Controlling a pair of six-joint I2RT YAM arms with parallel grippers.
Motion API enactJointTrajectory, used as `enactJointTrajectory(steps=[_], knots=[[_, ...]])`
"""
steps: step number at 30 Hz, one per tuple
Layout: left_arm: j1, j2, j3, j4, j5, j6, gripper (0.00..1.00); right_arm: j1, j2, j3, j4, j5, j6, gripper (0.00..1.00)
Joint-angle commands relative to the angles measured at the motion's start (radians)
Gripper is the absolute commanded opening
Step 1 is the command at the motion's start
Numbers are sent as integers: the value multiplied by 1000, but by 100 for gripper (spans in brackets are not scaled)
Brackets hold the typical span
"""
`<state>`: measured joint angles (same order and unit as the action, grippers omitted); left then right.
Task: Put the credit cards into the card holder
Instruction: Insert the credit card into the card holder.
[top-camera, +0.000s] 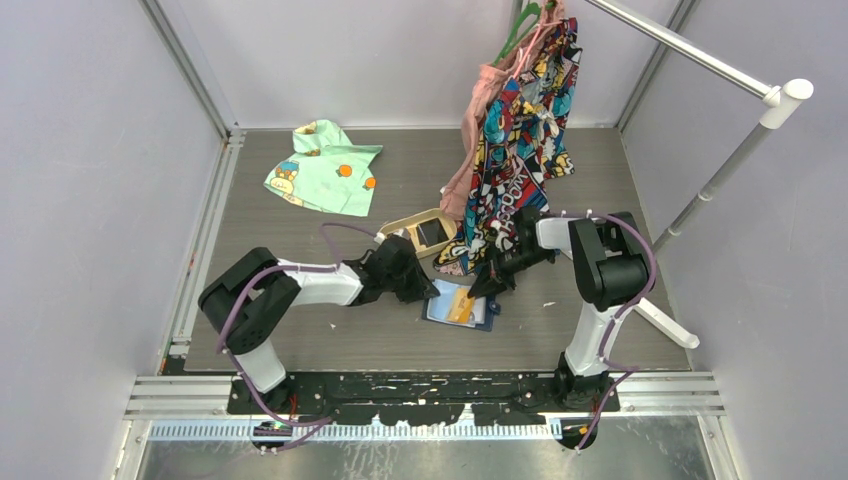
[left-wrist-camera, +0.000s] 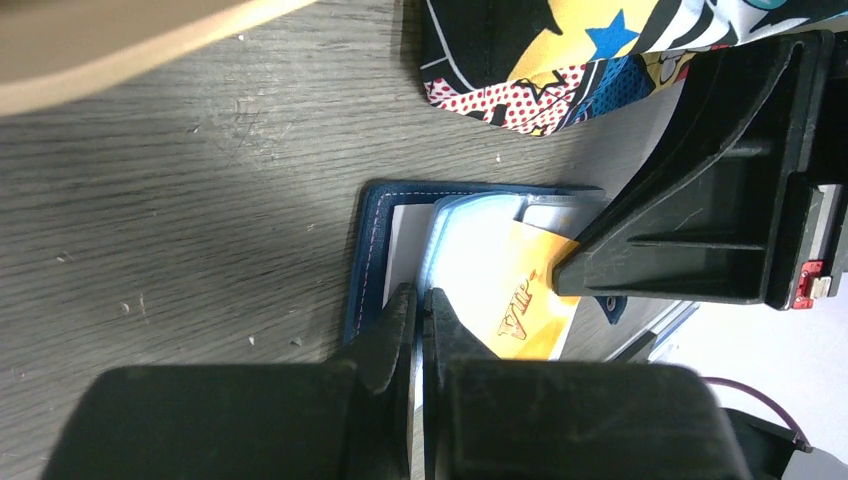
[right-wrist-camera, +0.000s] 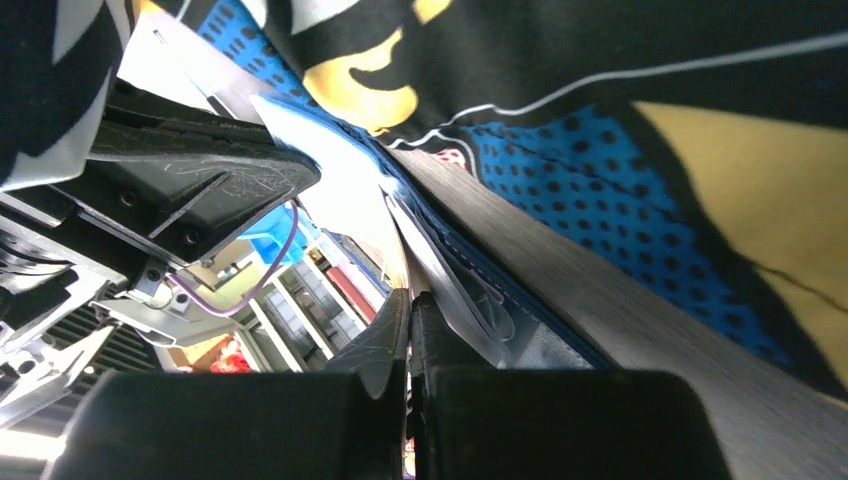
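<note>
The navy card holder (top-camera: 440, 312) lies open on the table between my two grippers. An orange-yellow credit card (top-camera: 461, 305) rests on its pale glossy pockets. In the left wrist view my left gripper (left-wrist-camera: 421, 300) is shut on the pale pocket edge of the card holder (left-wrist-camera: 365, 260), beside the orange card (left-wrist-camera: 520, 295). My right gripper (top-camera: 483, 288) is shut, its tip pinching the far corner of that card. Its own view shows the right gripper (right-wrist-camera: 409, 298) shut, close against the card holder's pale pockets (right-wrist-camera: 450, 290). A dark credit card (top-camera: 431, 233) lies in the tan tray (top-camera: 405, 223).
Comic-print clothing (top-camera: 515, 130) hangs from a hanger on a metal rail (top-camera: 700, 60) and drapes down to the table just behind the right gripper. A pale green garment (top-camera: 325, 165) lies at the back left. The rail's white foot (top-camera: 665, 325) sits at the right.
</note>
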<state>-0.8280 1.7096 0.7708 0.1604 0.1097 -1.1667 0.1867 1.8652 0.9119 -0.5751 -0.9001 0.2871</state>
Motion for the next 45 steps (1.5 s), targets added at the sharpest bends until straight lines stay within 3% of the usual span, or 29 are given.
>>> enactJointTrajectory(steps=[1,22,30,38,42,45], knots=[[7,18,28,-17,11,25,0,-20,24,22,42,58,-29,1],[15,51,52,-28,60,31,2,10,102,60,53,-22,-68,1],[15,45,70,-66,62,43,9,31,110,67,61,-21,-57,2],[1,-69,160,-296,-58,144,34,35,118,77,58,-4,-54,4],[-25,-117,232,-401,-92,233,35,36,120,79,53,0,-54,5],[-62,-102,288,-410,-58,263,29,36,122,80,51,3,-56,6]])
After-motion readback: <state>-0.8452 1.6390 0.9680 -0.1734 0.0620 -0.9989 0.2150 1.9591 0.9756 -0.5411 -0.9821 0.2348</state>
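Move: The right hand holds the yellow card by its far right corner, with the open card holder's middle about 2 cm behind and 3 cm left of that hand, roughly 2 cm below. The tray lies about 12 cm ahead and 10 cm left of it, the patterned cloth's hem some 6 cm ahead and 2 cm left. For the left hand, still pinching the light-blue sleeve, the holder's middle is about 2 cm back, 4 cm right and 2 cm down. Right hand slides the yellow card 2 cm left-forward before the left releases the sleeve and rises about 4 cm. ##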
